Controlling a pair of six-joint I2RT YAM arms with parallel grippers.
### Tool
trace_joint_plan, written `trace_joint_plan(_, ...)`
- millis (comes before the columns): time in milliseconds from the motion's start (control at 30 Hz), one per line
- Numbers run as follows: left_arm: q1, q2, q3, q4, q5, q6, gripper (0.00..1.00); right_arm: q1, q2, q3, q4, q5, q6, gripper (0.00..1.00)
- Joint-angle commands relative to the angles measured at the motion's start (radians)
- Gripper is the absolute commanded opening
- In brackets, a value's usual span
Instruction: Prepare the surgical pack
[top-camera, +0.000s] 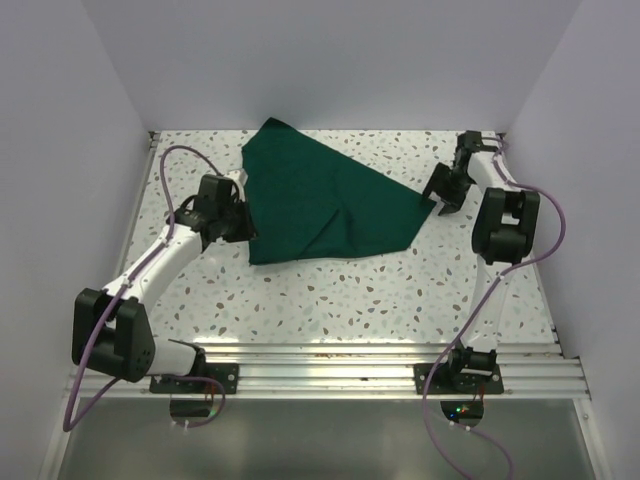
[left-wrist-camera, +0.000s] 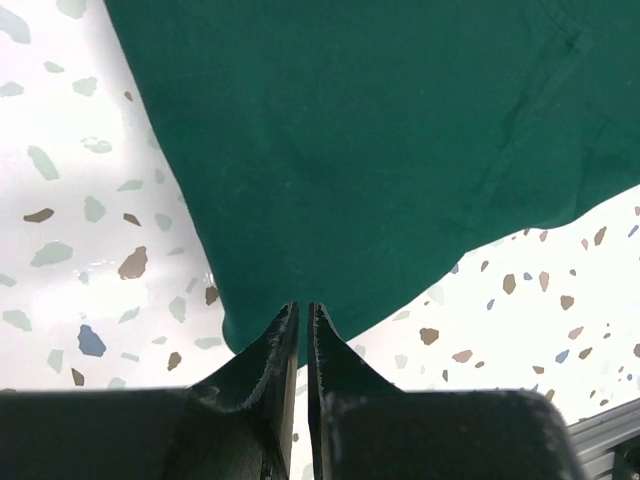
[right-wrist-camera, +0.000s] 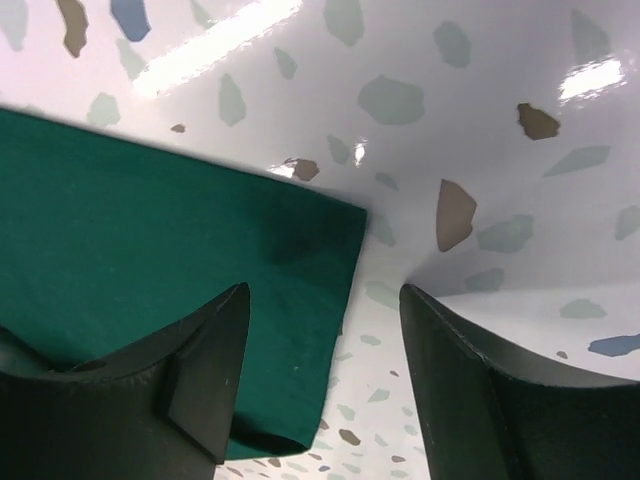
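The surgical pack shows only as its dark green cloth, lying loosely folded on the speckled table; no instruments, tray or strips are in view. My left gripper is shut at the cloth's left near corner. In the left wrist view its tips sit over the cloth's edge, with nothing visible between the jaws. My right gripper is open at the cloth's right corner. In the right wrist view one finger is over the cloth and the other over bare table.
White walls close in the table at the back and both sides. An aluminium rail with both arm bases runs along the near edge. Purple cables loop beside each arm.
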Motion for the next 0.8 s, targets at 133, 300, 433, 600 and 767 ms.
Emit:
trace_joint_plan(133, 0.056, 0.007, 0.067, -0.039, 0.025, 0.044, 0.12, 0.008, 0.029, -0.058, 0.069, -0.093, -0.021, 0.62)
trace_joint_plan(300, 0.085, 0.016, 0.073, -0.043, 0.047, 0.041, 0.12, 0.009, 0.064, -0.034, 0.112, -0.142, -0.011, 0.50)
trace_joint_plan(433, 0.096, 0.024, 0.083, -0.053, 0.059, 0.039, 0.12, 0.015, 0.086, -0.017, 0.126, -0.172, -0.003, 0.42)
trace_joint_plan(600, 0.108, 0.024, 0.086, -0.059, 0.059, 0.029, 0.12, 0.026, 0.084, 0.000, 0.146, -0.201, 0.002, 0.18)
trace_joint_plan(767, 0.131, 0.017, 0.073, -0.053, 0.074, 0.007, 0.13, 0.046, 0.035, 0.020, 0.138, -0.201, 0.018, 0.01)
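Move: The green cloth's right-hand corner lies almost beneath the open right gripper, about 1 cm ahead, 1 cm to the right and 2 cm below it. The cloth's near-right bend is some 12 cm back and 9 cm to the left of that gripper, also on the table. From the left hand the right-hand corner is roughly 53 cm to the right, 17 cm ahead and 11 cm lower. The right hand sweeps low over the table about 5 cm, mostly left and partly forward, in over the green cloth and sinking barely a centimetre, while its fingers go from well open to nearly shut and pinch the cloth at its right-hand corner; the wrist tilts some 10 degrees so that the fingertips swing to the left. The left hand, empty and still almost shut, drifts about 3 cm left, clear above the table. ##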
